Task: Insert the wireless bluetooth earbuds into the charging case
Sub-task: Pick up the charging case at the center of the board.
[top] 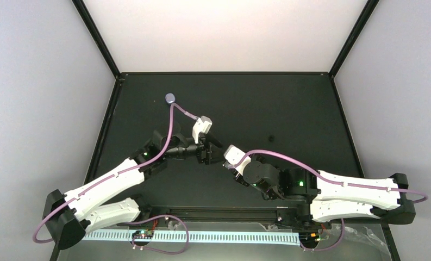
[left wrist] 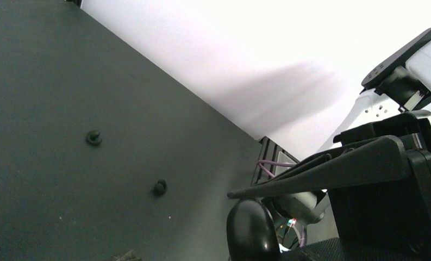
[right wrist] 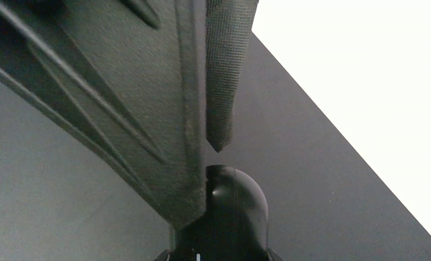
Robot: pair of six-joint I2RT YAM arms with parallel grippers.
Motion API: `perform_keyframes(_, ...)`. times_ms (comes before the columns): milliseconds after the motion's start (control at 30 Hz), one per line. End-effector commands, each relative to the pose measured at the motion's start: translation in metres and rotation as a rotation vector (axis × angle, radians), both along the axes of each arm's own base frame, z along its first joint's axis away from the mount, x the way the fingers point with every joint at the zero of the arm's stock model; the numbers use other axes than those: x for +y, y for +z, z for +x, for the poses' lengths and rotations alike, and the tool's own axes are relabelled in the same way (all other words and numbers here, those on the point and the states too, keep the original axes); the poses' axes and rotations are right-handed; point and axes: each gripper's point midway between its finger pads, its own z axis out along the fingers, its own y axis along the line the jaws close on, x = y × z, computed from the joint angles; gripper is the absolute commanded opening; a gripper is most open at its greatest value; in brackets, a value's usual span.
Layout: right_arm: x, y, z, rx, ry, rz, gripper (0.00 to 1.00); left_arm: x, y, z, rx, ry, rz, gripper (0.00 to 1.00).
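Note:
A glossy black oval charging case (left wrist: 251,231) sits between the jaws of my left gripper (left wrist: 244,217). The thin upper finger (left wrist: 322,166) hovers just over it and the lower pad is at the frame's bottom edge, so the jaws still stand wide. In the right wrist view the case (right wrist: 240,201) shows a seam, just past my right gripper (right wrist: 206,182). One finger partly hides the case and the other fingertip (right wrist: 218,144) stands clear of it. Two tiny dark earbuds (left wrist: 94,137) (left wrist: 159,187) lie apart on the black table. From above, both grippers (top: 205,153) (top: 229,162) meet mid-table.
A small lavender oval thing (top: 170,98) lies at the back left of the black table (top: 289,103), by the left arm's purple cable (top: 173,117). A dark speck (top: 271,138) lies to the right of the grippers. White walls enclose the table.

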Motion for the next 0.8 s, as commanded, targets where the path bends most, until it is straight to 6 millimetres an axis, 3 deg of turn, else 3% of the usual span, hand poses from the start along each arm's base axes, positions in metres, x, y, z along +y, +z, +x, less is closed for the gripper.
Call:
perform_keyframes(0,0.007,0.019,-0.002,-0.005,0.008,0.06,0.35,-0.007,0.013,0.004,-0.019,0.008,0.008,0.76)
perform_keyframes(500,0.017,0.027,0.002,-0.045,0.01,0.059,0.35,-0.025,0.004,-0.01,-0.001,-0.059,0.037,0.59)
perform_keyframes(767,0.021,0.026,0.002,-0.048,0.016,0.06,0.35,-0.027,0.005,-0.015,0.0,-0.075,0.033,0.39)
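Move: The black charging case, held in the right hand's fingers, lies about 4 cm to the left hand's right, 1 cm back and 2 cm lower; it is practically at the right hand's own point. Both black earbuds lie on the board some 25 cm below the left hand: one about 19 cm right and 12 cm ahead, the other 20 cm right and 2 cm ahead. The left hand eases about 2 cm right, half-closing around the charging case, which the right brings 1.5 cm left. ##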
